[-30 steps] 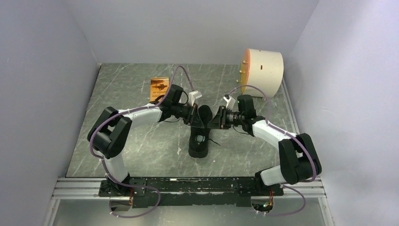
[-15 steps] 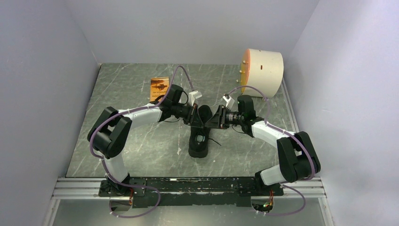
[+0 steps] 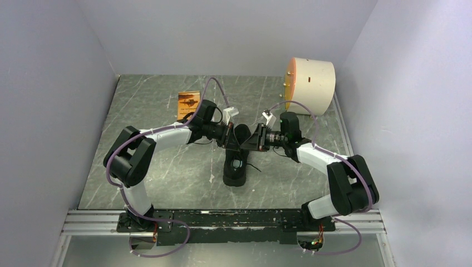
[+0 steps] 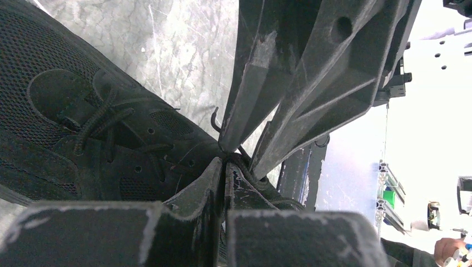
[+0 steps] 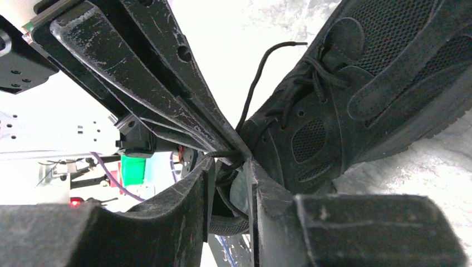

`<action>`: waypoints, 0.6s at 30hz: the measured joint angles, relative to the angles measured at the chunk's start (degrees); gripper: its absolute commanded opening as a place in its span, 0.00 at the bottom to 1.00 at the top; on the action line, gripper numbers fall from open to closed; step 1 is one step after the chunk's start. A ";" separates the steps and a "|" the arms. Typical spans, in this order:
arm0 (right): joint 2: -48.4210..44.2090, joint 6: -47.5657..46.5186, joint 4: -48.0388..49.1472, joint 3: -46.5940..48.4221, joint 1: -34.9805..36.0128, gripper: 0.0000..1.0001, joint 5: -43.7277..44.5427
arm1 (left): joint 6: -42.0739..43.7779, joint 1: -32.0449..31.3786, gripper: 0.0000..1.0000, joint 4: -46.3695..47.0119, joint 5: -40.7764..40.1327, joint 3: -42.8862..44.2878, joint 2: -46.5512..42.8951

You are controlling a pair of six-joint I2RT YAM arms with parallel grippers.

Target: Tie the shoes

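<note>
The black shoe point(image 3: 234, 168) lies mid-table, heel toward the arms, and it fills the left of the left wrist view point(image 4: 83, 111) and the right of the right wrist view point(image 5: 345, 111). Both grippers meet tip to tip above its lacing. My left gripper point(image 3: 236, 144) point(image 4: 225, 161) is shut, pinching a thin black lace point(image 5: 261, 78) whose free end curls upward. My right gripper point(image 3: 248, 146) point(image 5: 231, 164) has its jaws apart, with a lace strand crossing the gap at the tips. The knot area is hidden behind the fingers.
A cream cylinder point(image 3: 310, 86) with an orange face stands at the back right. An orange card point(image 3: 188, 103) lies at the back, left of centre. Pale walls close in the marbled table point(image 3: 167, 167) on three sides.
The right arm has crept slightly left toward the shoe. The left arm and the shoe have not moved.
</note>
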 measured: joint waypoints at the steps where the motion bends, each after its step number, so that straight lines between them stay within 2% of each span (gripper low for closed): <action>1: 0.28 0.22 0.48 0.00 0.31 0.32 0.02 | -0.02 0.00 0.07 0.00 0.07 0.00 0.00; 6: 1.90 1.53 1.99 0.00 1.36 0.22 0.00 | 0.00 0.02 0.07 -0.11 0.20 0.00 0.00; 8: 2.40 1.90 2.54 0.00 1.49 0.13 0.00 | -0.02 0.13 0.10 -0.24 0.20 0.00 0.00; 10: 2.69 1.95 2.58 0.00 1.51 0.00 0.04 | -0.04 0.26 0.17 -0.48 0.20 0.00 0.00; 16: 2.49 1.18 1.09 0.00 1.68 0.00 0.26 | 1.29 0.85 0.41 -5.92 -2.29 1.14 -0.37; 18: 1.97 1.20 0.90 0.00 1.70 0.00 0.04 | 1.90 1.05 0.58 -7.96 -3.98 1.51 -1.38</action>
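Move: The lace bunch is pinched in the left fingertips just above the shoe's lacing, about 1 cm to the right of the left hand point. From the right hand, whose open tips already straddle it, the bunch is some 1 cm left and 1 cm below, level ahead. The shoe's middle lies about 1 cm back, 2 cm left and 8 cm below the right hand; a free lace end trails over the table some 2 cm back, 5 cm right and 11 cm down. The lace bunch above the shoe changes hands: the right gripper eases left and down into it, about 1 cm each way, then shuts and pinches it against the left fingertips. As it closes, the left hand lets go, opening its fingers and drawing off about 1.5 cm to the left, rolling only slightly. ##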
